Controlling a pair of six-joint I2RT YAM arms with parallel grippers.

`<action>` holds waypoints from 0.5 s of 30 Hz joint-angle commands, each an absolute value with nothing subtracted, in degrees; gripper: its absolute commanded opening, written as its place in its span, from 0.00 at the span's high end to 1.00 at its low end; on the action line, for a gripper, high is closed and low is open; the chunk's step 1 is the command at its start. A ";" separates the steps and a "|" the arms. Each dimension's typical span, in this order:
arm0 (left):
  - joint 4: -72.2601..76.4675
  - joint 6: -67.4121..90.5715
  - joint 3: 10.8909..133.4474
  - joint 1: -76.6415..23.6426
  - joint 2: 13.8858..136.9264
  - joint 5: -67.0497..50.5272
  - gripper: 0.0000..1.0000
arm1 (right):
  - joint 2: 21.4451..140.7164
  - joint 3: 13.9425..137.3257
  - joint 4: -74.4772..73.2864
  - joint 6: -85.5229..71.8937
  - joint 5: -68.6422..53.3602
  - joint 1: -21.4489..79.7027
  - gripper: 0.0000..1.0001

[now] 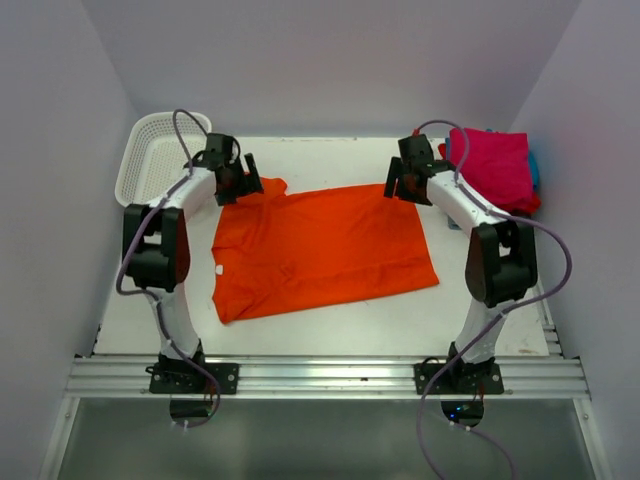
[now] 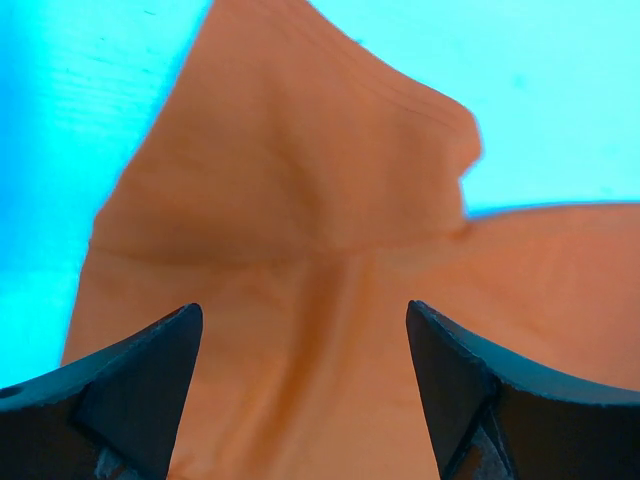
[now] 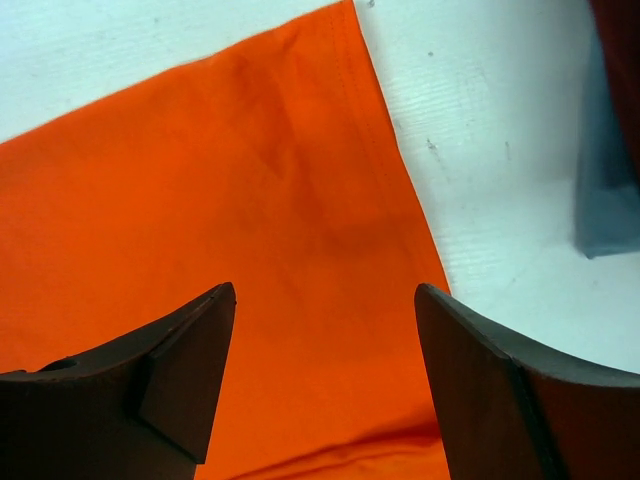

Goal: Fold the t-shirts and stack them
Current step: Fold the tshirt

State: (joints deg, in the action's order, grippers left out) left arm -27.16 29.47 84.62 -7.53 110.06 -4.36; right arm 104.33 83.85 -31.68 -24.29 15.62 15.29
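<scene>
An orange t-shirt (image 1: pixel 320 250) lies spread flat in the middle of the table, collar to the left. My left gripper (image 1: pixel 245 178) hovers open over its far left sleeve (image 2: pixel 290 190), nothing between the fingers (image 2: pixel 150 370). My right gripper (image 1: pixel 400 180) stands open above the shirt's far right corner (image 3: pixel 300 200), also holding nothing. A stack of folded t-shirts (image 1: pixel 495 168), magenta-pink on top with red and light blue edges showing below, sits at the far right; its edge (image 3: pixel 605 190) shows in the right wrist view.
A white plastic lattice basket (image 1: pixel 150 150) stands at the far left corner beside the left arm. White walls close in the table on three sides. The metal rail (image 1: pixel 320 378) with the arm bases runs along the near edge.
</scene>
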 commanded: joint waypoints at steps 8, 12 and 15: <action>-19.34 22.76 93.42 -3.87 121.20 -5.54 0.18 | 112.06 90.70 -28.48 -22.94 13.01 15.03 0.27; -15.39 21.53 93.34 -2.03 119.62 -6.42 0.18 | 111.54 90.79 -28.56 -21.27 14.41 14.86 0.28; -14.58 20.74 96.23 -1.15 121.36 -7.47 0.18 | 111.71 91.23 -28.65 -20.83 14.59 14.68 0.28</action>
State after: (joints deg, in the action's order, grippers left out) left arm -19.75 23.09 91.92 -2.61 121.10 -6.04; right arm 113.01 88.82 -29.95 -22.55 13.82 15.14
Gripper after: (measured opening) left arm 0.822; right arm 0.726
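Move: The orange shirt's far-left sleeve tip lies about 9 cm ahead of the left hand, 1 cm left and 8 cm below. The white basket stands some 23 cm to that hand's left and 6 cm farther out. From the right hand, the shirt's far-right corner is roughly 6 cm ahead, 3 cm right and 11 cm down; the stack of folded shirts lies about 25 cm right and 4 cm ahead. Both open hands dip about 5 cm, then rise, easing forward towards sleeve and corner, the left leftward too. ##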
